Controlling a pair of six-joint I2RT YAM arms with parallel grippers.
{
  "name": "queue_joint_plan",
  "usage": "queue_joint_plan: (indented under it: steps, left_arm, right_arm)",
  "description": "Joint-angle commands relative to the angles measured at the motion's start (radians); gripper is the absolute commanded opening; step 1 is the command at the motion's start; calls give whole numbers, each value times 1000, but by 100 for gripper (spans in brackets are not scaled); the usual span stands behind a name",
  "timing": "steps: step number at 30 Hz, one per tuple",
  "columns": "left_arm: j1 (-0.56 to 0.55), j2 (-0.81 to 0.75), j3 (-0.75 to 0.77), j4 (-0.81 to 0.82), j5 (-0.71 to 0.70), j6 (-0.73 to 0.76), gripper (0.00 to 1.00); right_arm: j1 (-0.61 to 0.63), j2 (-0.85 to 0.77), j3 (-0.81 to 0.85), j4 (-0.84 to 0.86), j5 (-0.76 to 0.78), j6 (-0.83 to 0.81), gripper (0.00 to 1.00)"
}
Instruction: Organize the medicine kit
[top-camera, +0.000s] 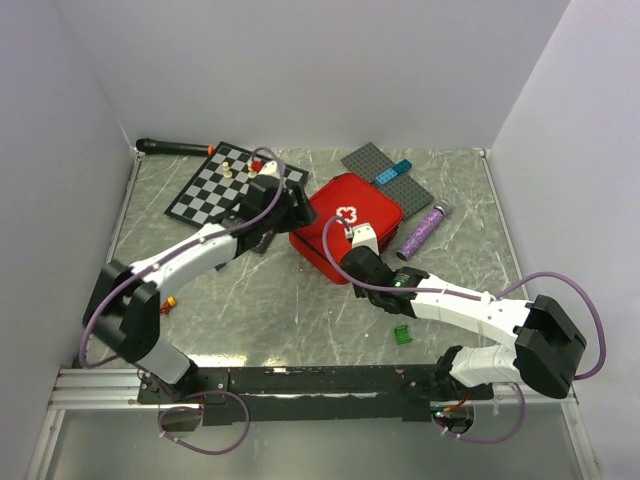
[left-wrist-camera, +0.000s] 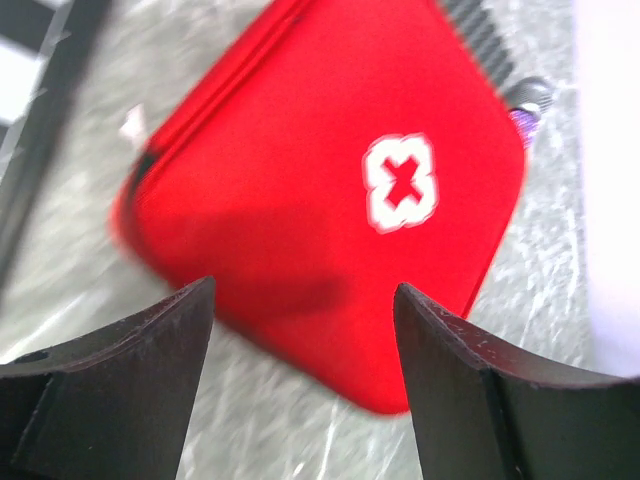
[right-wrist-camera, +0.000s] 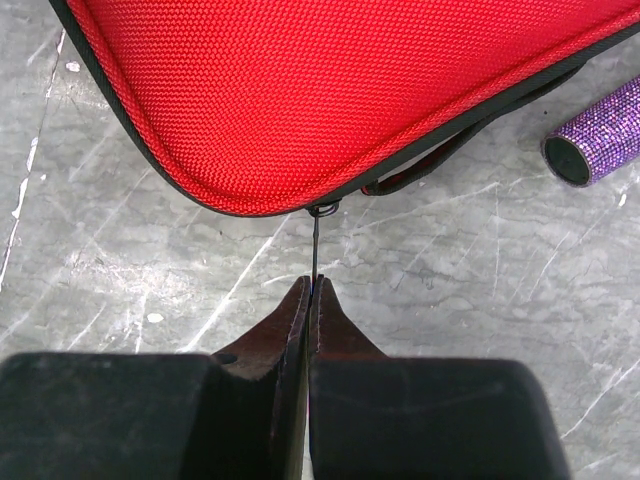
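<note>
The medicine kit (top-camera: 345, 222) is a red fabric case with a white cross, lying zipped shut in the middle of the table. My left gripper (top-camera: 291, 212) hovers at its left edge, and the left wrist view shows the gripper (left-wrist-camera: 305, 290) open with nothing between the fingers, the kit (left-wrist-camera: 330, 180) just beyond them. My right gripper (top-camera: 347, 266) sits at the kit's near corner. In the right wrist view it (right-wrist-camera: 312, 282) is shut on the thin metal zipper pull (right-wrist-camera: 315, 245), which hangs from the kit's rounded corner (right-wrist-camera: 330, 90).
A chessboard (top-camera: 225, 185) with a few pieces lies at the back left, with a black cylinder (top-camera: 175, 147) behind it. A grey baseplate (top-camera: 385, 165) with a blue brick (top-camera: 393, 172) and a purple glitter tube (top-camera: 422, 232) lie right of the kit. A green piece (top-camera: 403, 335) lies near the front.
</note>
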Motion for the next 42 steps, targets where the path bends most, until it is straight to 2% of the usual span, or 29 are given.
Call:
queue_joint_plan:
  steps: [1, 6, 10, 15, 21, 28, 32, 35, 37, 42]
  left_arm:
    - [-24, 116, 75, 118, 26, 4, 76]
    - [-36, 243, 124, 55, 24, 6, 73]
    - [-41, 246, 45, 63, 3, 3, 71]
    - [-39, 256, 6, -56, -49, 29, 66]
    - [-31, 225, -93, -145, -110, 69, 56]
    - [-14, 105, -281, -120, -109, 63, 47]
    - [-16, 120, -295, -129, -113, 75, 38]
    - [-18, 139, -290, -144, -127, 78, 34]
    - [-16, 153, -292, -146, -127, 87, 25]
    - [-16, 206, -287, -144, -109, 98, 10]
  right_arm:
    - [12, 11, 16, 0, -4, -6, 0]
    - [12, 18, 24, -6, -15, -2, 0]
    - [12, 18, 30, -9, -25, -1, 0]
    - [26, 34, 38, -5, -36, -1, 0]
    - [72, 64, 65, -14, -27, 4, 0]
    - [127, 105, 90, -38, -2, 25, 0]
    - [119, 105, 82, -54, 33, 22, 0]
    - [70, 77, 67, -58, 44, 5, 0]
    - [2, 48, 44, -51, 38, -12, 0]
    - [-311, 18, 36, -34, -79, 13, 0]
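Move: The right hand already holds the zipper pull. Its slider is about 3 cm ahead, near the red case's front corner; the carry strap is some 6 cm ahead and 4 cm right, and the purple tube about 13 cm ahead and 15 cm right. The left hand hovers roughly 9 cm above the case's left corner, which lies 3 cm ahead and 3 cm left. The white cross is about 6 cm ahead and 9 cm right of the left hand. Still pinching the zipper pull in shut fingers, the right hand first eases left and back about 3.5 cm, then swings quickly right and forward some 5 cm along the case's side towards the purple tube. The left hand drops onto the case's near-left edge beside the corner, about 8 cm down, going right and slightly forward before coming back left, its open fingers closing nearly shut there. ##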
